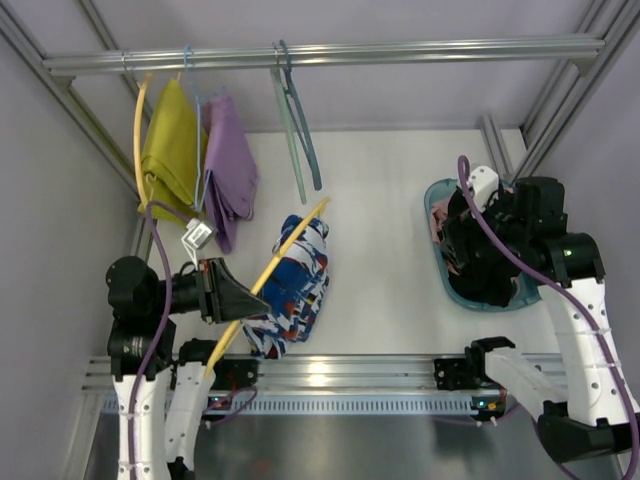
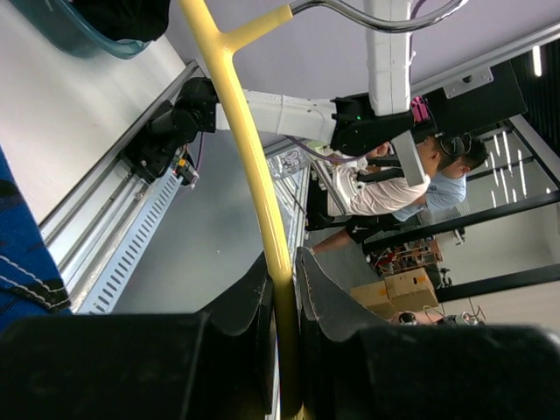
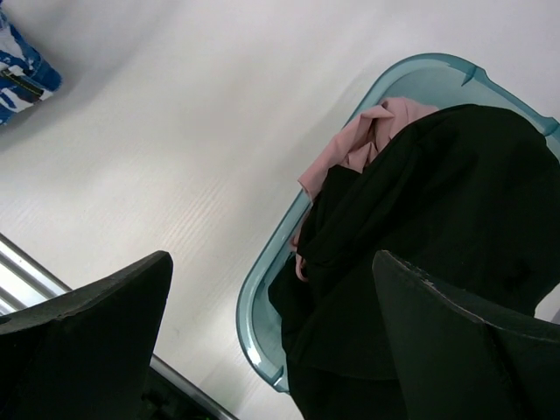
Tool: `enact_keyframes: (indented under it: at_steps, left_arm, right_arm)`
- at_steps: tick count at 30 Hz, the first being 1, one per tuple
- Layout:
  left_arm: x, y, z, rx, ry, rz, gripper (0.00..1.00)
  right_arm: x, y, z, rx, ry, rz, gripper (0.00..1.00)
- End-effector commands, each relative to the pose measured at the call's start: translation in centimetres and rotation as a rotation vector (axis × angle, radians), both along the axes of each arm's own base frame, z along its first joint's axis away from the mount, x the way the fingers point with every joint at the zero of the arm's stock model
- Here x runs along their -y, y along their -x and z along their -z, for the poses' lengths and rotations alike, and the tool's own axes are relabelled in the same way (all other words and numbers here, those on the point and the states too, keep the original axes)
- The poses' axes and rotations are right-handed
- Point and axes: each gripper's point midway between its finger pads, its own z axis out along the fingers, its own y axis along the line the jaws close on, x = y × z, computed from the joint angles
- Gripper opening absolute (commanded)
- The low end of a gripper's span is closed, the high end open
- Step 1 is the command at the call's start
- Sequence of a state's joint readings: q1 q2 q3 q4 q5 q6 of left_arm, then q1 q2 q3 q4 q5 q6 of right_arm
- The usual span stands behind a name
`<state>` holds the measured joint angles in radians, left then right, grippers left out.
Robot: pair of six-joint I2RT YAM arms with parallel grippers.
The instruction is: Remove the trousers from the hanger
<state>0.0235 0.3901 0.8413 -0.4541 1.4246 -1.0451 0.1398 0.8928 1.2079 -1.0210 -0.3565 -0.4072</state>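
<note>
The trousers, a bundle of blue, white, red and black print, lie on the white table just right of my left gripper. The thin yellow hanger runs slantwise across them, from upper right down to the near rail. In the left wrist view the hanger's bar is pinched between the black fingers of the left gripper. Its silver hook shows at the top, a strip of the trousers at the left edge. My right gripper hovers open over the basket, holding nothing.
A teal basket at the right holds black cloth and pink cloth. On the back rail hang a mustard garment, a purple garment and a bare teal-grey hanger.
</note>
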Motion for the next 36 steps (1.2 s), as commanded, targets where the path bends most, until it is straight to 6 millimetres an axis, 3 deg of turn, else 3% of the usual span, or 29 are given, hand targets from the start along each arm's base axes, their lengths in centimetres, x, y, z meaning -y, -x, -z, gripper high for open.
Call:
enact_keyframes:
  at_steps: [1,9,12,13,14,15,16,17,18,19,25,28,30,35,36]
  left_arm:
    - [-0.1,-1.8,-2.8,0.282,-0.027,-0.017,0.0]
    - [-0.1,-5.5,-5.4,0.404,-0.053,0.005,0.0]
    - [1.1,-6.9,-6.3,0.417,-0.048,0.024,0.0]
    - [2.1,-6.9,-6.4,0.42,-0.042,0.067,0.0]
    - [2.8,-8.1,-6.5,0.424,-0.051,0.018,0.0]
    - [4.2,-6.9,-7.1,0.448,-0.035,0.068,0.0]
    - [4.9,-7.1,-7.3,0.462,-0.036,0.062,0.0]
    - [6.0,-8.7,-7.2,0.441,-0.054,0.011,0.0]
    - [7.2,-7.4,-7.8,0.452,-0.032,0.067,0.0]
    - [7.6,-7.8,-8.3,0.431,-0.014,0.059,0.0]
    - [8.5,-14.4,-13.0,0.363,0.118,-0.253,0.0]
    - [9.6,-17.5,-13.3,0.306,0.117,-0.353,0.0]
    - [10.8,-18.5,-13.2,0.265,0.115,-0.363,0.0]
    - [11.3,-21.9,-12.6,0.103,0.138,-0.497,0.0]
    - [11.6,-21.9,-13.3,0.097,0.148,-0.498,0.0]
  right_arm:
    - [-1.0,-1.3,-3.0,0.102,-0.054,-0.023,0.99]
    - [-1.4,-2.0,-3.1,0.098,-0.078,-0.018,0.99]
    - [-1.4,-2.3,-3.1,0.098,-0.082,-0.013,0.99]
    - [-1.4,-2.4,-3.1,0.099,-0.083,-0.013,0.99]
    - [-1.4,-2.5,-3.2,0.099,-0.086,-0.011,0.99]
    - [-1.5,-2.5,-3.3,0.101,-0.089,-0.011,1.0]
    - [-1.5,-2.6,-3.5,0.105,-0.091,-0.01,0.99]
    - [-1.5,-2.6,-3.7,0.109,-0.095,-0.01,0.99]
    - [-1.5,-2.5,-4.1,0.119,-0.099,-0.01,1.0]
    - [-1.6,-2.5,-4.3,0.12,-0.105,-0.007,0.99]
    - [-1.8,-2.0,-6.5,0.19,-0.145,0.001,0.99]
    - [-1.6,-1.4,-7.3,0.236,-0.159,0.011,0.99]
    - [-1.5,-0.7,-7.5,0.26,-0.165,0.015,1.0]
    - [-1.8,0.5,-8.1,0.286,-0.206,0.01,0.99]
    - [-1.9,0.6,-8.0,0.288,-0.215,0.006,0.99]
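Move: The left hand already pinches the yellow hanger; the blue patterned trousers hang on it, centred some 5 cm right, 3 cm ahead and 12 cm below. The open right gripper they go towards is about 33 cm right of and 12 cm ahead of the left hand, slightly lower. The two empty green hangers are about 29 cm ahead and 6 cm right. From the right hand, those trousers lie about 30 cm left, 10 cm back and 4 cm lower; the tub is 10 cm right, 25 cm below. Keeping its pinch on the yellow hanger, the left hand carries it about 20 cm forward and 13 cm right towards the right gripper, in steps: forward, then sideways right, then forward and right again, ending some 3 cm higher and swung about 20 degrees counter-clockwise. The right hand, empty and open, creeps forward, then rises about 7 cm, its fingers tipping up and easing back slightly. ##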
